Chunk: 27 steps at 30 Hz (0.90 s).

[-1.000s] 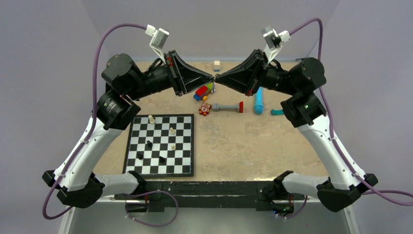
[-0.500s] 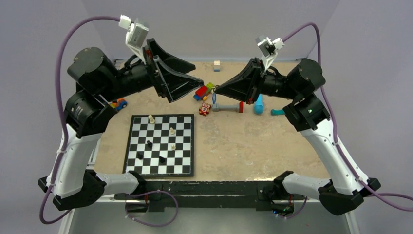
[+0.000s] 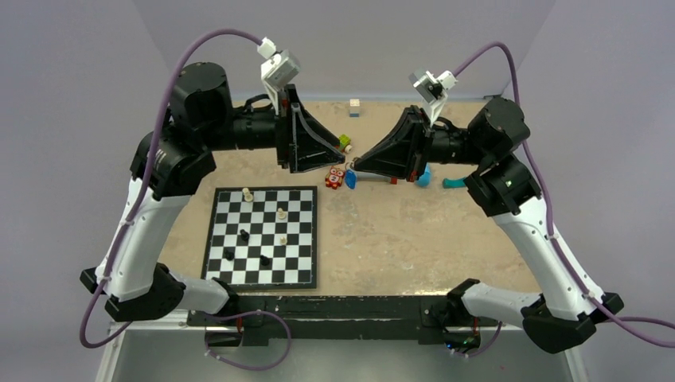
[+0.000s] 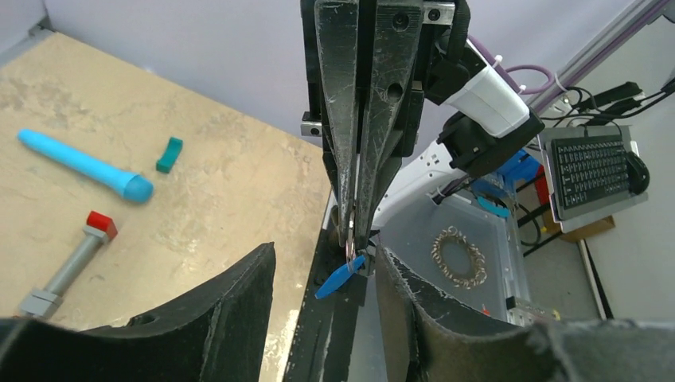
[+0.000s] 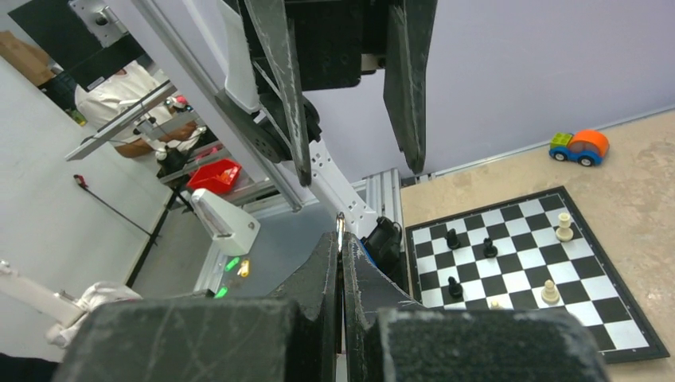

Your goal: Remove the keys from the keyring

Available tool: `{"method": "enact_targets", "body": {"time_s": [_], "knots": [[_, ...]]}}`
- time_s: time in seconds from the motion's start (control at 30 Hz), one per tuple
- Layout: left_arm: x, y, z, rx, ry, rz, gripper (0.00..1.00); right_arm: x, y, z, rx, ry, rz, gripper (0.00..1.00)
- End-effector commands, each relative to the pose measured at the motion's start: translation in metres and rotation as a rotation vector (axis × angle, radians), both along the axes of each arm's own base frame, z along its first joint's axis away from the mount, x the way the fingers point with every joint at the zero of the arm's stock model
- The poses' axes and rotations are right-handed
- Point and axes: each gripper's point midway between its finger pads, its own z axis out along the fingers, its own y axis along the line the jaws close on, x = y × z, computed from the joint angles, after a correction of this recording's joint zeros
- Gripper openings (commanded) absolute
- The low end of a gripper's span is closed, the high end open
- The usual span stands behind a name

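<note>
My right gripper (image 3: 356, 166) hangs above the back of the table, shut on the keyring. The keyring's blue tag (image 4: 338, 278) dangles below the fingertips, and a thin silvery ring edge (image 5: 340, 226) pokes out between the pressed fingers. In the top view the blue tag (image 3: 350, 180) hangs beside a red block. My left gripper (image 3: 333, 156) faces it tip to tip, open, a short gap away. In the left wrist view its fingers (image 4: 239, 294) flank the tag without touching it. I cannot pick out the keys from the ring; they are hidden in the grip.
A chessboard (image 3: 263, 236) with several pieces lies front left. Behind the grippers lie a red block (image 3: 335, 177), a grey bar with a red end (image 4: 68, 263), a light-blue cylinder (image 4: 83, 165) and a teal piece (image 4: 169, 154). A toy car (image 5: 579, 146) sits far left.
My left gripper let go at the right gripper's tip, opened wide, swung away left and up, then came back partly narrowed. The right gripper sank a little, still holding the keyring.
</note>
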Motion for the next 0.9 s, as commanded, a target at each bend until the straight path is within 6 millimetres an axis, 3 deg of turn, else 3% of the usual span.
{"method": "enact_targets", "body": {"time_s": [0.0,0.67,0.8,0.87], "knots": [[-0.014,-0.003,0.004,-0.019,0.004,-0.091,0.51,-0.008,-0.001,0.012,0.025,-0.036,0.043,0.0],[-0.015,-0.021,-0.011,0.004,0.065,-0.192,0.3,-0.005,0.003,0.017,0.03,-0.04,0.061,0.0],[-0.015,-0.023,-0.011,0.003,0.066,-0.198,0.17,-0.007,0.003,0.017,0.031,-0.039,0.073,0.0],[-0.015,-0.024,-0.011,0.0,0.064,-0.195,0.05,-0.007,0.003,0.015,0.03,-0.034,0.083,0.0]]}}
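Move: Just off the left hand's open fingers, the keyring's metal loop stands roughly 4 cm to its right, 1 cm back and 2 cm below. The shut right fingertips holding it are about 6 cm to the left hand's right, 1 cm back and 2 cm below. The blue fob hangs some 4 cm right of the left hand, 3 cm back and 5 cm down. From the right hand the loop sticks out about 2 cm to the left, straight ahead and level. Closing in on the loop, the left hand eases about 2 cm to the right and nearly as far down, slightly back too, swinging some 10 degrees clockwise. Its half-open fingers narrow steadily until their tips lie almost shut about the metal sticking out of the right fingers. The right hand keeps its pinch, barely shifting. ##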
